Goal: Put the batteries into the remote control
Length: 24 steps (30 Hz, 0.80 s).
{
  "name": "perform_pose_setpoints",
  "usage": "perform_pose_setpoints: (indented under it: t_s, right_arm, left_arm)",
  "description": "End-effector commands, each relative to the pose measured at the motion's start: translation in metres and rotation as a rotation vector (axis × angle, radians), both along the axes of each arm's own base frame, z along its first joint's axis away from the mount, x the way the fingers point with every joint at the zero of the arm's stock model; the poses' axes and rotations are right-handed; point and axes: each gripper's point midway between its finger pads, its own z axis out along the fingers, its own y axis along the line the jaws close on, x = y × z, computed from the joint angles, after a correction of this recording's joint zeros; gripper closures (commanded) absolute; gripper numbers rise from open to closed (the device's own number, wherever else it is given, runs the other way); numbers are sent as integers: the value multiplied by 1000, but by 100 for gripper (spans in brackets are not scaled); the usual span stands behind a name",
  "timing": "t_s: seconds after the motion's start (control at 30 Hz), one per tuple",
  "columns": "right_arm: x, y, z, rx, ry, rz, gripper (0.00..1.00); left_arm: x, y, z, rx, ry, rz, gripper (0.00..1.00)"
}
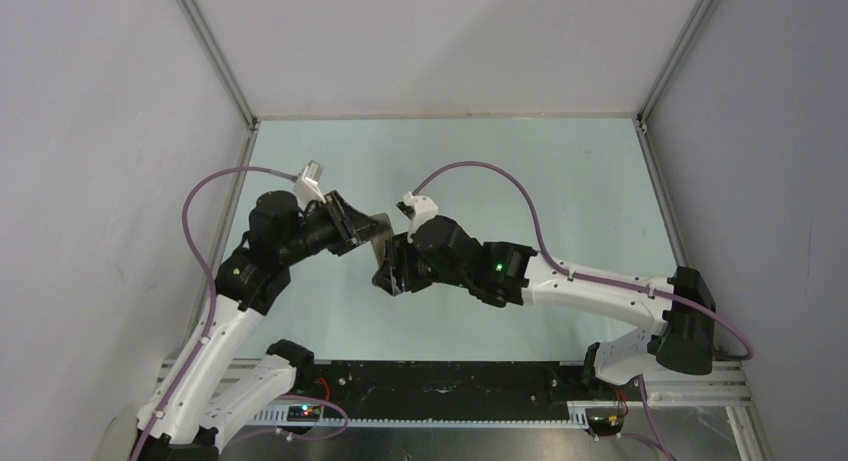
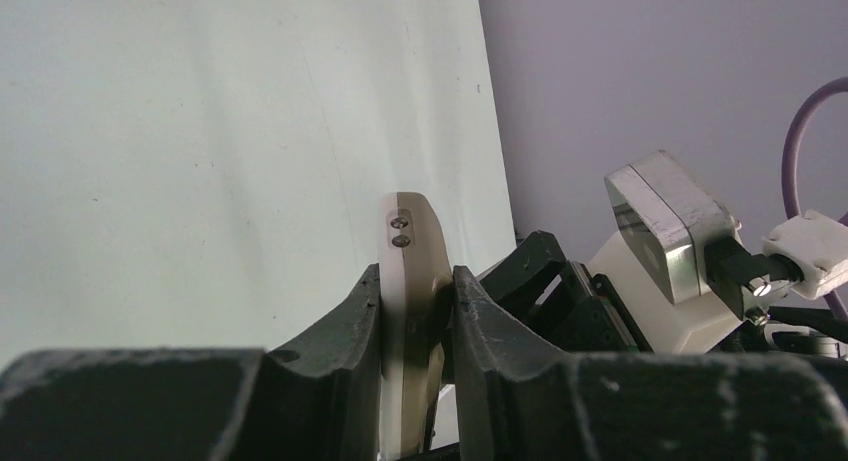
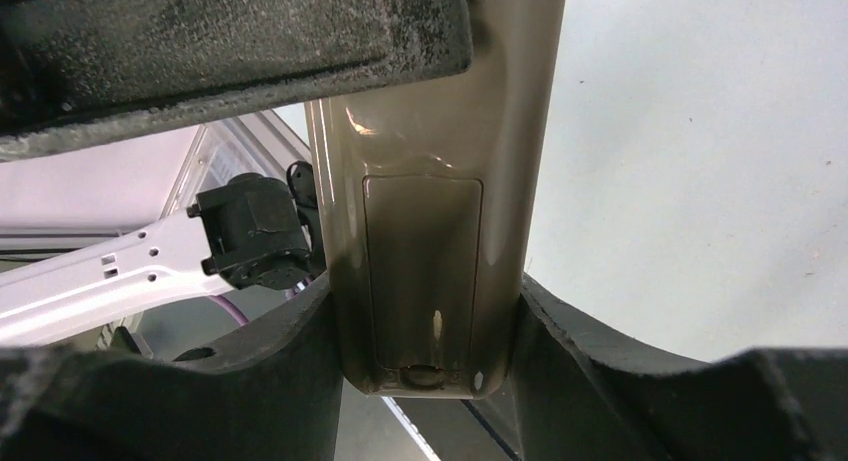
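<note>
The remote control (image 1: pixel 381 238) hangs in the air above the middle of the table, held between both arms. In the left wrist view the remote control (image 2: pixel 410 246) shows edge-on, white face to the left and beige back to the right, and my left gripper (image 2: pixel 415 281) is shut on it. In the right wrist view its beige-grey back (image 3: pixel 425 221) faces the camera with the cover panel in place. My right gripper (image 3: pixel 425 286) presses on both sides of its near end. The batteries are not in view.
The pale green table (image 1: pixel 560 181) lies inside grey walls with metal corner posts (image 1: pixel 215 51). A black rail (image 1: pixel 450 381) runs along the near edge between the arm bases. The right arm's wrist camera (image 2: pixel 665 231) sits close beside the left fingers.
</note>
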Motion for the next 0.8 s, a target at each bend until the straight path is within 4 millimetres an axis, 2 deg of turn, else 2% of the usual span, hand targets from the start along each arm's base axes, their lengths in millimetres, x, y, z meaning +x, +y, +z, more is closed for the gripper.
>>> perform_pose_setpoints:
  t_s: [0.0,0.13,0.23,0.77]
  right_arm:
    - [4,14,35,107,-38,24,61]
    - [2,15,43,131,-42,36,67]
    - [1,14,49,149,-48,39,69]
    - [-13,18,76,255,-10,121,72]
  left_arm:
    - [-6,-3,16,-28,-58,-39,81]
    - [-8,-3,17,-29,-66,-41,73]
    - [-9,-2,17,-29,-70,-43,63]
    - [-21,-2,28,-11,-163,-109,20]
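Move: The remote is already held in both grippers, sloping down from the left hand to the right one. Its middle lies about 4 cm back from, 1 cm right of and 2 cm below the left fingers, which grip near its outer end. From the right hand, whose fingers close on the battery-cover end, the middle is roughly 5 cm ahead, level sideways and some 3 cm up. No loose thing is visible beside it. Open the left gripper wide to let the remote go, easing that hand back and up by about 2 cm with the spread fingers still on either side of it. Keep the right fingers shut on the cover end and carry the remote some 2 cm up and to the left, drifting slightly back, with a turn of about 5 degrees counter-clockwise. ##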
